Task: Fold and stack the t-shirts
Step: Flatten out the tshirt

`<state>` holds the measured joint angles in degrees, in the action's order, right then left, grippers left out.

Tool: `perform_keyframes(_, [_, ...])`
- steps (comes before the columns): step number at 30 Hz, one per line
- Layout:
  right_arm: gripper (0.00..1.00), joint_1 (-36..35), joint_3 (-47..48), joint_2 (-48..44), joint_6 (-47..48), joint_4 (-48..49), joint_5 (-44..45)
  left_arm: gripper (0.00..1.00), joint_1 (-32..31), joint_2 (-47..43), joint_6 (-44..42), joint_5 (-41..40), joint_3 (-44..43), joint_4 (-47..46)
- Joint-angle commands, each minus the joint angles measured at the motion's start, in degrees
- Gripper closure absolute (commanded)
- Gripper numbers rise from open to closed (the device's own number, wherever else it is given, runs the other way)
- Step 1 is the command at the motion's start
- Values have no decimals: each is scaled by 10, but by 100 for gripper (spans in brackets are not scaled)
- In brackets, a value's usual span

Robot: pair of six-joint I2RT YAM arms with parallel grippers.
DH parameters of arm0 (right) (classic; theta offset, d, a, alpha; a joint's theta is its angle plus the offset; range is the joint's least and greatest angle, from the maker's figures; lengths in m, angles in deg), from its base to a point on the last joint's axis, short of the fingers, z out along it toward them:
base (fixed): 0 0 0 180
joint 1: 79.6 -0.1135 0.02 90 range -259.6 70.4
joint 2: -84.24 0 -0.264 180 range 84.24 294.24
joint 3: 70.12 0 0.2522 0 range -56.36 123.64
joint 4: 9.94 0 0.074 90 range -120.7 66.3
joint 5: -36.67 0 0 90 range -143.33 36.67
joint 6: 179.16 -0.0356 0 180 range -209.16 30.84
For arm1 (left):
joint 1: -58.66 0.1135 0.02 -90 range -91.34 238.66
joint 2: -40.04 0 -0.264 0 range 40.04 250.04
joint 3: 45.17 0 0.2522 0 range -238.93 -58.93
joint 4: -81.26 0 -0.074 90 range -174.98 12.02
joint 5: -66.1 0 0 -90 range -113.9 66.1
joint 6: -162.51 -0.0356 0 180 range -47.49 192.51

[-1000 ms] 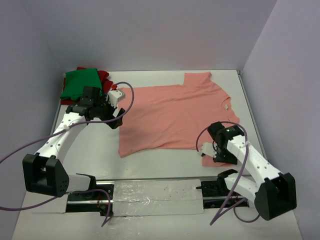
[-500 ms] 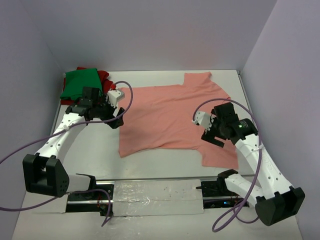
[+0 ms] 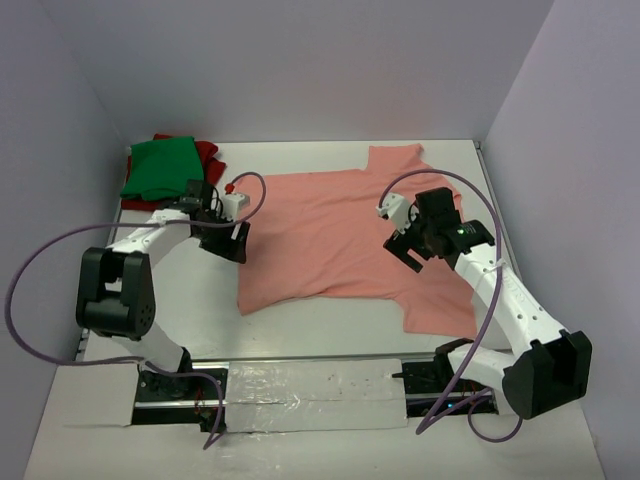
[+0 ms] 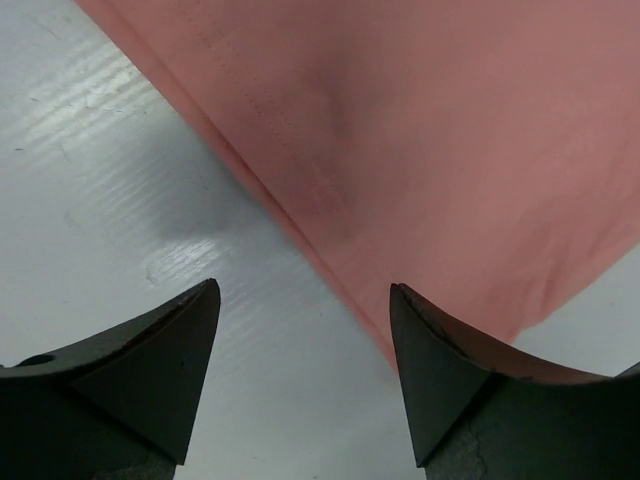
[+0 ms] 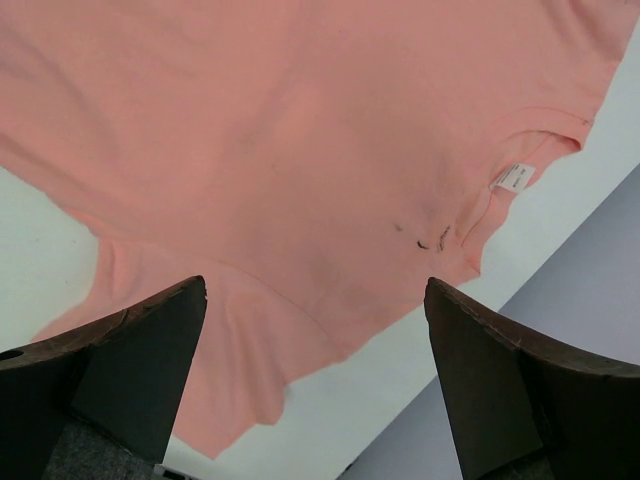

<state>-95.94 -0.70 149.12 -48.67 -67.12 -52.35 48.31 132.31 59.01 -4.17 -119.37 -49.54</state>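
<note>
A salmon-pink t-shirt [image 3: 340,235] lies spread flat in the middle of the white table. A folded green t-shirt [image 3: 160,165] rests on a dark red one [image 3: 207,152] at the back left. My left gripper [image 3: 233,240] is low at the pink shirt's left edge. In the left wrist view it [image 4: 305,300] is open, with bare table between the fingers and the shirt's hem [image 4: 300,170] running past the right fingertip. My right gripper [image 3: 404,248] hangs open above the shirt's right side. It [image 5: 315,290] holds nothing. Below it are the collar label [image 5: 512,176] and a sleeve [image 5: 180,370].
Grey-violet walls close the table at the back and on both sides. A silver-taped rail [image 3: 300,385] carries both arm bases at the near edge. Purple cables loop over each arm. White table [image 3: 310,325] lies between the shirt's near edge and the rail.
My right gripper let go of the sleeve at the front right, opened, and rose back over the shirt. My left arm swung lower at the shirt's left edge, its jaws narrowing slightly.
</note>
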Motion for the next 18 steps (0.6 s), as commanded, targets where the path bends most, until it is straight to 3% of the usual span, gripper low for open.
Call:
perform_keyframes(1, [4, 3, 31, 5, -27, 26, -22, 25, 2, 38, 27, 13, -34, -30])
perform_keyframes(6, [4, 3, 17, 3, -29, 37, -25, 36, 1, 75, 44, 57, -50, -48])
perform_keyframes(12, [4, 3, 2, 5, -24, 44, -24, 50, -3, 75, 52, 50, -45, -69])
perform_keyframes(14, [4, 4, 2, 2, -27, 45, -26, 59, -4, 75, 52, 48, -42, -73])
perform_keyframes(15, [4, 4, 5, 0, -27, 44, -26, 68, -3, 77, 51, 48, -41, -74])
perform_keyframes(18, [4, 4, 13, -5, -28, 40, -26, 78, -4, 86, 48, 44, -36, -75])
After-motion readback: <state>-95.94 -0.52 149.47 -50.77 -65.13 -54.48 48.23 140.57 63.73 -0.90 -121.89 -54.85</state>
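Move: Just beneath the left hand runs the salmon shirt's left edge; the bit aimed at is about 2 cm ahead, 2 cm to the right and 3 cm below. The shirt's near-left corner lies on that edge, roughly 17 cm back from the hand; the stack of green and red shirts sits some 20 cm ahead and 17 cm to its left. From the right hand, the bit of edge is some 33 cm left, 6 cm ahead and 13 cm down. Sinking nearly 3 cm to the salmon shirt's left edge, the left hand then slides forward about 2 cm and a little less to the right, low over the cloth. Its fingers, straddling the edge, close from mostly open to a narrow gap there, apparently nipping the edge between the tips. ##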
